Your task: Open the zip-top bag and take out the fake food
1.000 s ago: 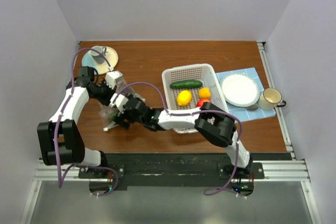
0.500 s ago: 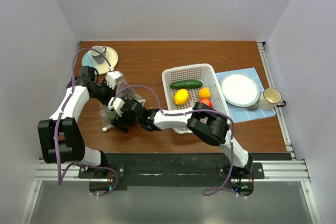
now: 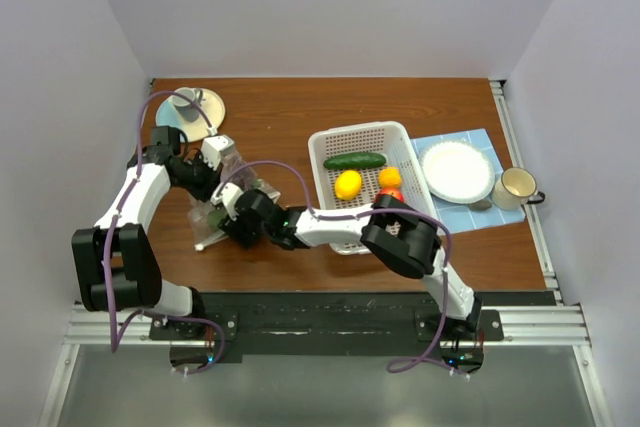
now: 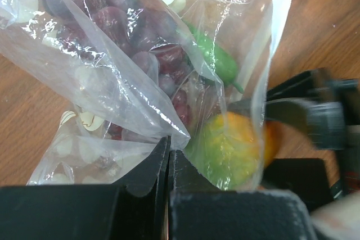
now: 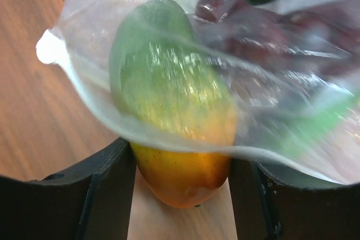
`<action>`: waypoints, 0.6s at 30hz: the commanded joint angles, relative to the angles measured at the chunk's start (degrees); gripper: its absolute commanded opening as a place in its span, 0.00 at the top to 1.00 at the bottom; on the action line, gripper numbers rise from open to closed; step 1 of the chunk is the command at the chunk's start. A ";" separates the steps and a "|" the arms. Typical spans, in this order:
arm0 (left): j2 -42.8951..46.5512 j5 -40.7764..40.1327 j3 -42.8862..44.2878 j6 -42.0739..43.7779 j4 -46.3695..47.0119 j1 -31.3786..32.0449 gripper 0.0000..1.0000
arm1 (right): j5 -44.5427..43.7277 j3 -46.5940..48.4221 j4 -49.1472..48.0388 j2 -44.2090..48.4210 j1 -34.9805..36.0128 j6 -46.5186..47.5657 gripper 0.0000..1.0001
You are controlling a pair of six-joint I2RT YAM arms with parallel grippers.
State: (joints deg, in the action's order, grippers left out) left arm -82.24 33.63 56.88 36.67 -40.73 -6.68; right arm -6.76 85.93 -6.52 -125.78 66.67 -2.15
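Note:
The clear zip-top bag (image 3: 210, 215) lies on the wooden table at the left, with pale dots on it. My left gripper (image 4: 169, 149) is shut on a fold of the bag's plastic (image 4: 112, 66). Purple grapes (image 4: 149, 54) and a green piece (image 4: 218, 63) show through the film. A green-to-orange fruit (image 5: 180, 178) sticks out of the bag's mouth (image 5: 270, 82). My right gripper (image 5: 181, 155) has a finger pressed on each side of it. In the top view the right gripper (image 3: 224, 217) is at the bag's near end, beside the left gripper (image 3: 215, 175).
A white perforated basket (image 3: 400, 139) right of centre holds a cucumber (image 3: 355, 160), a lemon (image 3: 348, 185), an orange (image 3: 390, 176) and a red fruit (image 3: 391, 194). A white plate (image 3: 457, 170) on a blue cloth (image 3: 484, 139) and a mug (image 3: 516, 187) stand far right. A dish with a cup (image 3: 190, 105) sits back left.
My right gripper came down to the bag's mouth and its fingers narrowed from wide open onto the green-orange fruit. The left gripper kept its hold on the bag.

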 commanded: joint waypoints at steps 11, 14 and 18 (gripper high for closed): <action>-0.47 0.74 0.51 -0.10 2.41 0.09 1.00 | -11.67 -21.49 10.47 34.35 -0.49 -6.19 0.69; -0.47 0.91 0.60 -0.19 2.50 0.00 1.00 | -18.26 -27.30 12.58 42.94 -2.68 -8.65 0.69; -0.29 1.27 0.86 -0.54 2.15 0.09 1.00 | -31.54 -31.78 15.49 50.79 -7.95 -14.97 0.68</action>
State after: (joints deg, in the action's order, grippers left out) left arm -82.52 33.67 56.88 36.60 -39.72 -6.68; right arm -22.98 56.84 5.63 -82.17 63.51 -10.09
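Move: The right hand already grips the mango, half under the bag's lip. The white basket it goes to has its middle about 33 cm right and 8 cm ahead, at about its height; the lemon inside is 27 cm right, 9 ahead, and the cucumber 29 right, 14 ahead. From the left hand, still pinching the bag, the basket is some 36 cm right, 2 ahead and 4 below. Right hand lifts the gripped mango about 12 cm from the bag, then swings some 19 cm right towards the basket. ##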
